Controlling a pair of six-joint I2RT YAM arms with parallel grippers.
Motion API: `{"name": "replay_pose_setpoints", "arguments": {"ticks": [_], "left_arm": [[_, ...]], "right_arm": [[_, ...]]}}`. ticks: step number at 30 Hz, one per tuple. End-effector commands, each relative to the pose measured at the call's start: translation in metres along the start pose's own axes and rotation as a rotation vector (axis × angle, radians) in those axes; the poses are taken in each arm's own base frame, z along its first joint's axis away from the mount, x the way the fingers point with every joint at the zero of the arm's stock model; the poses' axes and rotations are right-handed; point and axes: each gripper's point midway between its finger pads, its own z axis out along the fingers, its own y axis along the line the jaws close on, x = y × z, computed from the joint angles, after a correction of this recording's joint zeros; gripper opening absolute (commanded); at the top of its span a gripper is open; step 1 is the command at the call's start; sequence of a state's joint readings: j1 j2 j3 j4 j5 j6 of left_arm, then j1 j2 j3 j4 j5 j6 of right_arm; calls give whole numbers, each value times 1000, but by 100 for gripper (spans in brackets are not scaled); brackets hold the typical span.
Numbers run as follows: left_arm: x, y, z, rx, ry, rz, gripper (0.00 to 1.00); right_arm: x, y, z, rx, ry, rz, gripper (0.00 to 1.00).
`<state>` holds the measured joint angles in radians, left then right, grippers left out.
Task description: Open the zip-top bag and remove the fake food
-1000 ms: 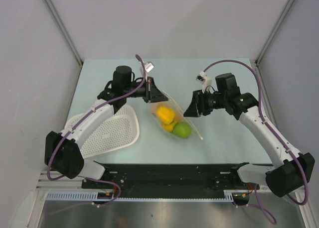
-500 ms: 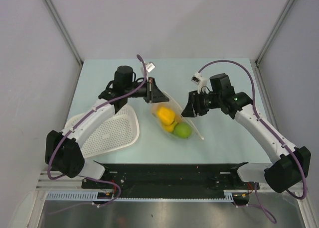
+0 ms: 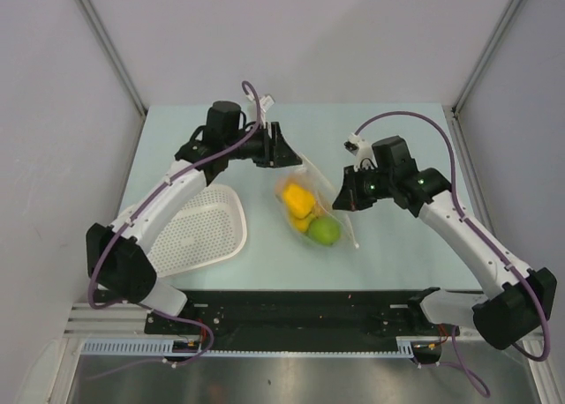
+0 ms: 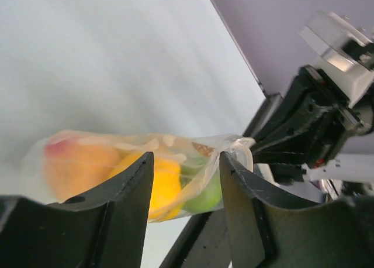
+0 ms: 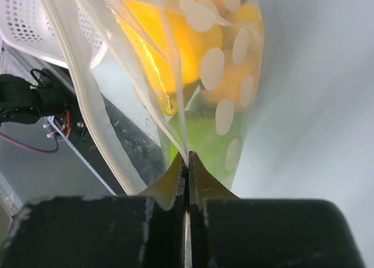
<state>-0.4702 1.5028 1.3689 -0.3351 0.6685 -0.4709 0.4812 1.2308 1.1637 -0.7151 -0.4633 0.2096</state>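
Note:
The zip-top bag [image 3: 311,206] hangs in the air over mid-table, clear and crinkly. The fake food shows through it: yellow pieces [image 3: 298,200] and a green apple [image 3: 323,232]. My left gripper [image 3: 289,155] stands open just behind the bag's far end. In the left wrist view the bag [image 4: 87,162] sits beyond the gap between the fingers, and the left gripper [image 4: 187,161] holds nothing. My right gripper [image 3: 339,198] is at the bag's right edge. In the right wrist view the right gripper [image 5: 187,158] is shut on a fold of the bag [image 5: 198,63], over the green apple [image 5: 201,145].
A white perforated basket [image 3: 201,232] lies at the left, partly under my left arm. The black rail [image 3: 300,316] with the arm bases runs along the near edge. Grey walls close in the table on both sides.
My left gripper has opened, let go of the bag's far end and pulled back a little. My right gripper has moved in to the bag's right edge and shut on it.

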Motion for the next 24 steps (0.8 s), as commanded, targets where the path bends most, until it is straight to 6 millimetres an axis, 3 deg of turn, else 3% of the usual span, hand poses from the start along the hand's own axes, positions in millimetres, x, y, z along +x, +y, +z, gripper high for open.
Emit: {"name": "replay_pose_setpoints", "arguments": {"ticks": [1, 5, 9, 12, 17, 18, 24], "left_arm": [[-35, -11, -34, -158, -133, 108, 54], [-40, -38, -51, -150, -188, 120, 52], [-21, -74, -55, -34, -187, 90, 46], [5, -83, -50, 29, -145, 43, 40], [58, -74, -21, 38, 10, 4, 30], [70, -63, -12, 2, 55, 17, 29], [90, -26, 20, -90, 116, 41, 24]], "right_arm": [[-25, 11, -37, 64, -127, -9, 0], [-31, 27, -32, -13, -142, 74, 0], [-34, 35, -9, -58, -142, 139, 0], [-34, 35, 0, -64, -129, 162, 0], [-31, 38, 5, -94, -118, 179, 0], [-30, 38, 5, -95, -117, 180, 0], [-19, 37, 13, -118, -91, 213, 0]]}}
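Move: The right gripper already pinches the bag's rim; the film just left of its fingertips, about 2 cm from them and level with them, lies some 10 cm back, 6 cm right and 5 cm below the left hand. The yellow pepper is roughly 9 cm straight back from the left hand, 10 cm down. The green fruit is about 15 cm back, 6 cm right and 12 cm down from the left hand. Bring the left gripper up and back over the sagging bag, about 6 cm up and 9 cm back, then drop it about 9 cm and ease it right beside the right fingertips, narrowing its half-open fingers to about a quarter. Keep the right gripper pinched on the rim, rising slightly and shifting it some 3 cm left to meet the left. ##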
